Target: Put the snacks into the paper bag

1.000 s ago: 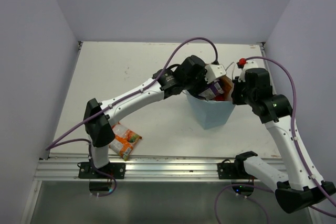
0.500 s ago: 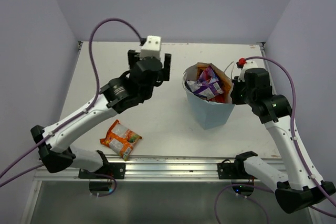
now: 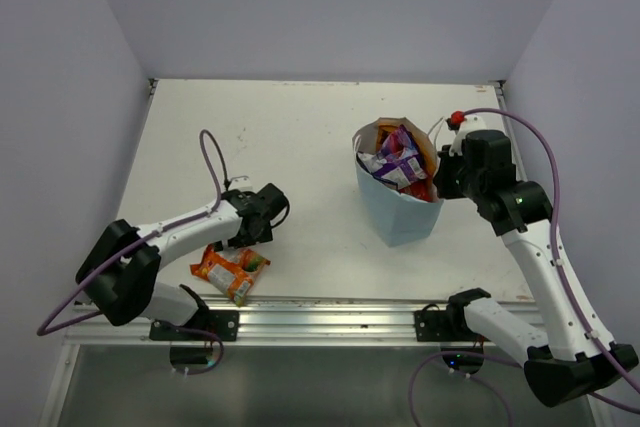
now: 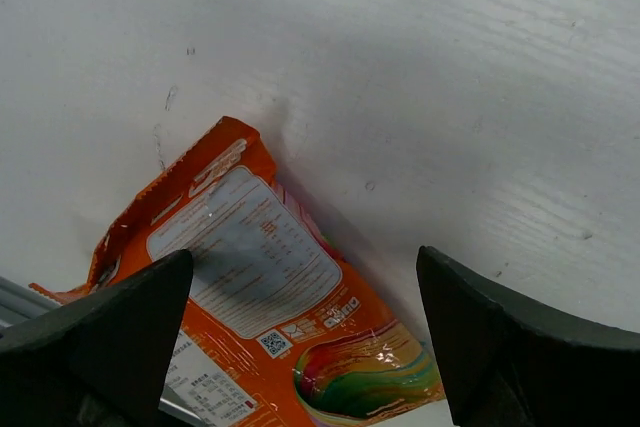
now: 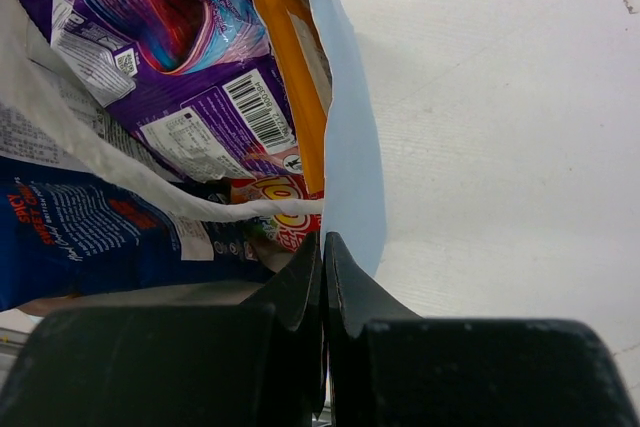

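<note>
The light blue paper bag (image 3: 402, 215) stands upright at the right of the table. Inside it are a purple-white packet (image 3: 401, 161), an orange chip bag (image 5: 288, 65), a blue packet (image 5: 80, 237) and a red packet (image 5: 282, 223). My right gripper (image 3: 440, 183) is shut on the bag's right wall (image 5: 345, 157), pinching the paper between its jaws. An orange-white packet (image 3: 230, 272) lies flat near the table's front left edge. My left gripper (image 3: 253, 238) hovers open just above and behind it. In the left wrist view the packet (image 4: 250, 287) lies between and below the wide-spread fingers (image 4: 510, 347).
A metal rail (image 3: 320, 322) runs along the table's near edge, right beside the orange-white packet. Grey walls close in the table on the left, back and right. A purple cable (image 3: 210, 162) loops up from the left arm.
My left arm has swung away from the bag to the left and come down by the orange-white packet, jaws opened wide. The purple-white packet stayed in the bag. The right arm has not moved.
</note>
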You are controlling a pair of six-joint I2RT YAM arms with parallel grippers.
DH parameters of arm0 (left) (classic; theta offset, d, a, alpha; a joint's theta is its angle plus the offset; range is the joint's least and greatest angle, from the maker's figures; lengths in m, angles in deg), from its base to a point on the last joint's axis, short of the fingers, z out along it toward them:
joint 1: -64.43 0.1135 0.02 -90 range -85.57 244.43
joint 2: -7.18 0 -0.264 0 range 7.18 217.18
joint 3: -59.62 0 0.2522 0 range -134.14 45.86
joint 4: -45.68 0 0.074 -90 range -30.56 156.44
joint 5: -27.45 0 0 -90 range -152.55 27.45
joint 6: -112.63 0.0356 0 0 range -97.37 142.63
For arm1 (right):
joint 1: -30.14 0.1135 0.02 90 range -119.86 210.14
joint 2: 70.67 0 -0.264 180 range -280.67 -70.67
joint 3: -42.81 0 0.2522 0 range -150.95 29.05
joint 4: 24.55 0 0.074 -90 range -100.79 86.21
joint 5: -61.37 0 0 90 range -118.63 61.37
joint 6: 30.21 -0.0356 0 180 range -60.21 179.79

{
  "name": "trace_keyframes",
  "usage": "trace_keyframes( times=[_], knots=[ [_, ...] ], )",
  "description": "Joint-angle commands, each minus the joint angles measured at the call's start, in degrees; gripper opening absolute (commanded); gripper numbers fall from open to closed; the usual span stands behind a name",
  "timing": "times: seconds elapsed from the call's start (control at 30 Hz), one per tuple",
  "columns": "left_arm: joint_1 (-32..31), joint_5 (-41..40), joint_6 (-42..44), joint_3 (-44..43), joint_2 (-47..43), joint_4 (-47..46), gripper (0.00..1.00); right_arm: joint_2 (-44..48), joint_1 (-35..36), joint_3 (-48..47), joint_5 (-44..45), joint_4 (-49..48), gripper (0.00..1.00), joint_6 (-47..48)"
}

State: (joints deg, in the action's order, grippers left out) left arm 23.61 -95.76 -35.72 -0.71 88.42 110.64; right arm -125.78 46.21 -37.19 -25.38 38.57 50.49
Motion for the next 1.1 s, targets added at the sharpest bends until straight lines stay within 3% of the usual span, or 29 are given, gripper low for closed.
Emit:
trace_keyframes(
  times=[0.0, 0.17, 0.23, 0.27, 0.3, 0.33, 0.37, 0.57, 0.67, 0.7, 0.77, 0.8, 0.87, 0.9, 1.0, 1.07],
  knots=[
    [2.4, 5.3, -4.4, 3.5, -3.1, -5.2, 0.97, -0.6, 0.4, 0.8, -3.1, -2.1, 0.0, 0.2],
    [4.3, 11.8, -2.4, 9.4, -2.1, -11.0, 0.96, -0.6, 0.6, 0.7, -3.1, -2.2, 0.0, 0.2],
    [4.8, 13.1, -1.7, 10.2, -1.4, -12.5, 0.81, -0.5, 0.7, 0.8, -3.1, -2.1, 0.0, 0.2],
    [4.8, 13.1, -1.5, 10.0, -0.9, -12.6, 0.66, -0.5, 0.6, 0.8, -3.1, -2.1, 0.0, 0.2],
    [5.0, 13.0, -1.2, 9.3, -0.7, -12.4, 0.23, -0.6, 0.6, 0.8, -3.1, -2.0, 0.0, 0.2],
    [4.9, 12.7, -0.9, 8.9, -0.8, -12.2, 0.04, -0.4, 0.6, 0.8, -3.1, -1.9, 0.0, 0.2],
    [4.9, 12.5, -0.7, 8.3, -0.6, -11.8, 0.0, -0.5, 0.6, 0.8, -3.1, -1.9, 0.0, 0.2],
    [4.8, 10.0, 4.1, -3.2, -1.2, -10.9, 0.0, -0.8, 0.6, 0.5, -2.9, -2.0, 0.0, 0.2],
    [4.8, 7.0, 8.8, -18.3, 0.9, -10.2, 0.0, -0.7, 0.7, 0.1, -2.6, -1.7, 0.0, 0.3],
    [4.8, 6.2, 10.0, -28.3, 2.2, -10.2, 0.0, -0.8, 0.6, 0.1, -2.5, -1.6, 0.0, 0.2],
    [4.8, 3.9, 14.2, -40.1, 7.8, -9.3, 0.0, -1.0, 0.6, -0.2, -2.5, -1.6, 0.0, 0.2],
    [4.8, 3.8, 15.9, -53.1, 10.3, -8.7, 0.0, -1.0, 0.6, -0.5, -2.5, -1.6, 0.0, 0.4],
    [4.6, 4.2, 21.8, -66.6, 18.0, -8.9, 0.0, -1.0, 0.6, -0.6, -2.2, -1.5, 0.0, 0.4],
    [3.6, 4.3, 23.9, -78.5, 20.3, -11.0, 0.0, -1.0, 0.6, -0.8, -2.2, -1.3, 0.0, 0.5],
    [1.0, 11.6, 32.4, -90.3, 26.0, -21.7, 0.0, -1.1, 0.6, -1.1, -1.9, -1.1, 0.0, 0.7],
    [0.7, 21.8, 31.4, -89.1, 25.1, -27.2, 0.0, -1.1, 0.6, -1.3, -1.4, -0.9, 0.0, 0.7]
  ],
)
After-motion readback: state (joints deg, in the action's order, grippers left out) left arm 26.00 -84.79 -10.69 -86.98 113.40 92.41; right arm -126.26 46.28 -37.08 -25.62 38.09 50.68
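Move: The orange snack lies flat just under the open left hand, its middle about 3 cm back and 1 cm left of the hand and 4 cm below; the rail at the near table edge is some 14 cm straight back. The filled paper bag stands roughly 40 cm right and 10 cm ahead. From the right hand, which pinches that bag's rim, the orange snack lies about 47 cm left, 10 cm back and 24 cm lower. The orange snack is pinched between the left fingers, which sink about 3 cm, edging back and left, and close. The left hand then sweeps it up fast, some 45 cm, while carrying it forward and right towards the paper bag, the wrist tilting up until the fingers point nearly level. The right hand stays put, shut on the bag's rim. ##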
